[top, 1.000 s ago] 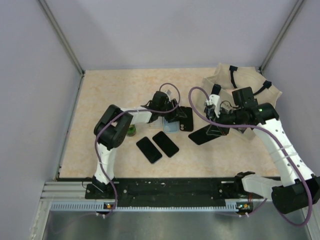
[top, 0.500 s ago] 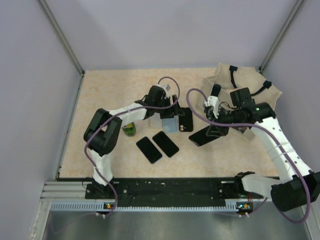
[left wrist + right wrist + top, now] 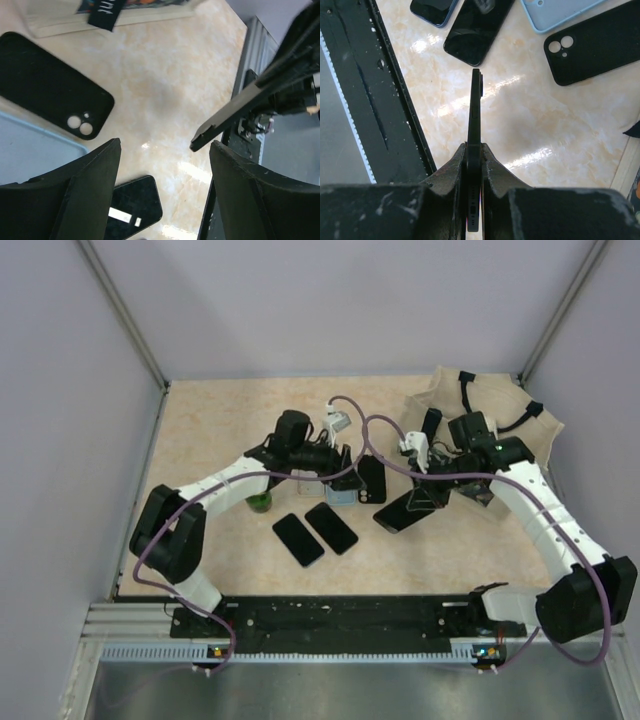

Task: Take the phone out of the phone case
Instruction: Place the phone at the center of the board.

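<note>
My right gripper (image 3: 420, 498) is shut on a black phone (image 3: 403, 511) and holds it tilted above the table; in the right wrist view the phone (image 3: 476, 100) stands edge-on between the fingers (image 3: 497, 172). An empty black case (image 3: 372, 480) and a light blue case (image 3: 341, 492) lie flat left of it, and both show in the right wrist view, black (image 3: 592, 42) and blue (image 3: 555, 12). My left gripper (image 3: 343, 466) hovers open and empty over the blue case (image 3: 25, 155), beside the black case (image 3: 50, 95). The held phone (image 3: 227, 120) shows to its right.
Two more black phones (image 3: 298, 538) (image 3: 331, 527) lie face up near the front. A small green object (image 3: 261, 502) sits under the left forearm. A beige bag (image 3: 480, 405) with black straps fills the back right corner. The black rail (image 3: 330, 615) runs along the near edge.
The left arm's elbow has swung out to the left while its gripper stayed over the cases. The right gripper has shifted a little left with the phone.
</note>
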Motion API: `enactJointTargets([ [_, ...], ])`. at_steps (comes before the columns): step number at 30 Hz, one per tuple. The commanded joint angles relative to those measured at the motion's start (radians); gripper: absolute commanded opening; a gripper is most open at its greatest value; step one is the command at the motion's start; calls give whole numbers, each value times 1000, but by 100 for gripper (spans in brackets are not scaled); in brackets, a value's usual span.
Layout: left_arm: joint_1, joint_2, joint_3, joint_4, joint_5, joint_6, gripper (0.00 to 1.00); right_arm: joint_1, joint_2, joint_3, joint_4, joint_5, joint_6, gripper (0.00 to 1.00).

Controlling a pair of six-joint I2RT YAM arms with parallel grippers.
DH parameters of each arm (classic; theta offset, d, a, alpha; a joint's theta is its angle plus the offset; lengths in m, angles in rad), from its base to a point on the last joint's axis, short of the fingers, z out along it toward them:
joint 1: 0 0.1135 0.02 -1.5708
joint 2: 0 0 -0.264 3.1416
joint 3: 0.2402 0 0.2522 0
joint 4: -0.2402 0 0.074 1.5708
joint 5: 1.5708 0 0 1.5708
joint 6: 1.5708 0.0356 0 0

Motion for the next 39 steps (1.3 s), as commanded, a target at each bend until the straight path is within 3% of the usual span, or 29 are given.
enactJointTargets([
  [1,-41,-37,-13,16,189,205,76,48,21,37,48,-76,-13,0],
  [4,-73,-58,-38,11,189,299,76,60,40,55,51,-118,-9,0],
  [8,-93,-94,-107,129,255,310,76,66,61,91,62,-169,6,0],
  [13,-130,-91,-107,119,285,343,74,71,86,118,62,-204,9,0],
  [24,-156,-22,-43,126,330,302,30,80,100,125,94,-220,32,0],
  [26,-158,-14,-29,100,344,310,26,80,100,129,105,-224,40,0],
  [28,-158,-3,-18,76,356,316,16,82,106,135,111,-232,41,0],
  [30,-158,1,-15,57,365,313,0,80,106,135,125,-238,49,0],
  [36,-156,-22,-33,63,350,290,0,80,100,123,175,-237,89,1],
  [39,-150,-46,-53,86,327,285,0,80,97,125,200,-234,116,12],
])
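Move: The held phone's middle lies about 9 cm back, 11 cm to the right and 3 cm below the open left hand. The black case is 4 cm ahead and 6 cm to the right, the blue case 1 cm ahead and 2 cm to the left, both some 13 cm below. From the right hand, the phone's middle is 4 cm left, 1 cm back and 3 cm lower; the left gripper is about 8 cm ahead and 15 cm left. The phone, still pinched by the right hand, is carried about 5 cm left towards the left gripper, dipping slightly before rising a little as its free end tips up. The left hand swings back some 10 cm and a little right, away from over the cases, turning roughly 30 degrees clockwise, then closes its open fingers on the phone's free end. ##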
